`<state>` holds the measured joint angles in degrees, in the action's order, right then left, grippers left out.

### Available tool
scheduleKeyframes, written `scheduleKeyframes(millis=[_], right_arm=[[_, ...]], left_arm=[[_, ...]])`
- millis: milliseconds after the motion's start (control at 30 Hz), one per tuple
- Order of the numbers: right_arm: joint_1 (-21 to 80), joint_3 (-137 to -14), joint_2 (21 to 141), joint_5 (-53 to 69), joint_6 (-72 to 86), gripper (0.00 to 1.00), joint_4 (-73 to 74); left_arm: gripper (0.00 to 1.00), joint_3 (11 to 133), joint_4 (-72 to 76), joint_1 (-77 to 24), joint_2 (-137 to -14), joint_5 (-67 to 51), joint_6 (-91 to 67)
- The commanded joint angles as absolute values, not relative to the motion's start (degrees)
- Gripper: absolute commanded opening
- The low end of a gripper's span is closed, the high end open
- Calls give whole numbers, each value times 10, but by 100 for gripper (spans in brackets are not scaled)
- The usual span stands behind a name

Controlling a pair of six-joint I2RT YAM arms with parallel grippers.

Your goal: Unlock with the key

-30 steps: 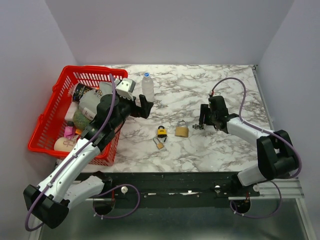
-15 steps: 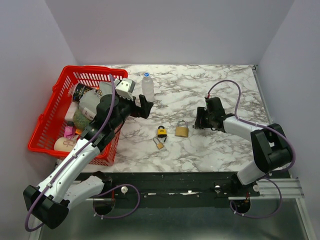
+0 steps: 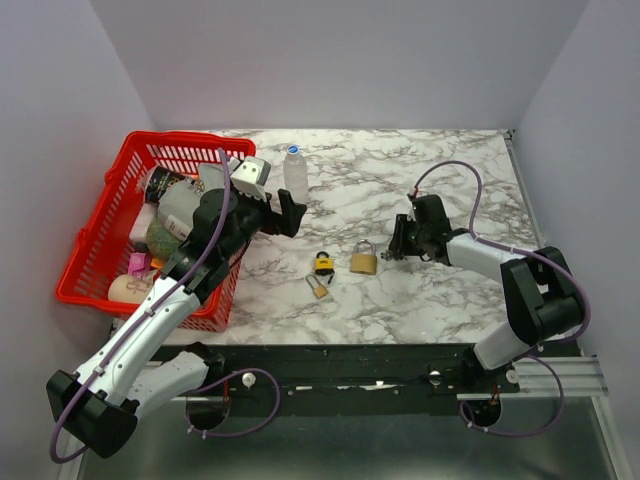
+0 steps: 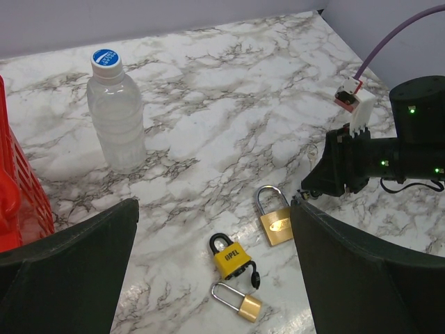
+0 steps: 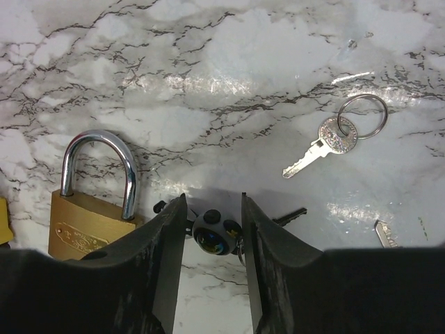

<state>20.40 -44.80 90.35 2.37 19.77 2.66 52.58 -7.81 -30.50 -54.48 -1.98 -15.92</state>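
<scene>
A large brass padlock (image 3: 363, 260) (image 5: 94, 209) lies mid-table, with a yellow padlock (image 4: 231, 257) and a small brass padlock (image 4: 240, 300) to its left. A black-headed key (image 4: 254, 278) sits at the yellow padlock's base. My right gripper (image 3: 396, 250) (image 5: 213, 198) is low over the table just right of the large padlock. Its fingers flank a key bunch with a round grey fob (image 5: 214, 233), close on both sides with a slight gap on the left. A silver key on a ring (image 5: 334, 139) lies loose beyond it. My left gripper (image 3: 285, 212) (image 4: 214, 209) hangs wide open and empty above the padlocks.
A clear water bottle (image 3: 295, 175) stands behind the left gripper. A red basket (image 3: 100, 250) full of items sits along the table's left edge. Another key tip (image 5: 384, 233) shows at the right of the right wrist view. Walls close in on three sides.
My right gripper has moved left and down toward the large padlock and its jaws have narrowed around the key bunch. The left arm has stayed still.
</scene>
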Motion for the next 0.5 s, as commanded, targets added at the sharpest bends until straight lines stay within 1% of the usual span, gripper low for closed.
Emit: scheduleKeyframes(millis=[0, 233, 300, 467], right_arm=[[206, -434, 906, 38, 208, 50, 14], [206, -410, 863, 26, 212, 67, 21], [207, -403, 849, 23, 207, 69, 25], [206, -402, 847, 3, 216, 69, 51]], left_arm=[[98, 521, -70, -307, -538, -14, -160], [98, 521, -70, -307, -536, -17, -160], [99, 522, -69, -307, -536, -19, -161], [99, 520, -69, -307, -536, -22, -163]])
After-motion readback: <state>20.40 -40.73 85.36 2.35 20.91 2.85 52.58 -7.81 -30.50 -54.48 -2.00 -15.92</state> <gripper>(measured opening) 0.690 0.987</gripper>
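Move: Your right fingers already straddle the small charm, close above the table, with the charm's key about 3 cm to the right, level with the hand and roughly 2 cm below it. The open brass padlock stands about 6 cm left and 1 cm farther out; the single ringed key some 6 cm right and 5 cm ahead, the key pair about 10 cm right and 1 cm back. From the left hand, the charm's key is roughly 19 cm right, 6 cm ahead and 28 cm below. Open the right fingers from about half to roughly two-thirds around the charm, and draw the hand back towards the base by about 2 cm, low over the table. Let it dip slightly at first, then rise about 1 cm as it backs off, holding the wrist steady and keeping the charm between the parted fingertips. ##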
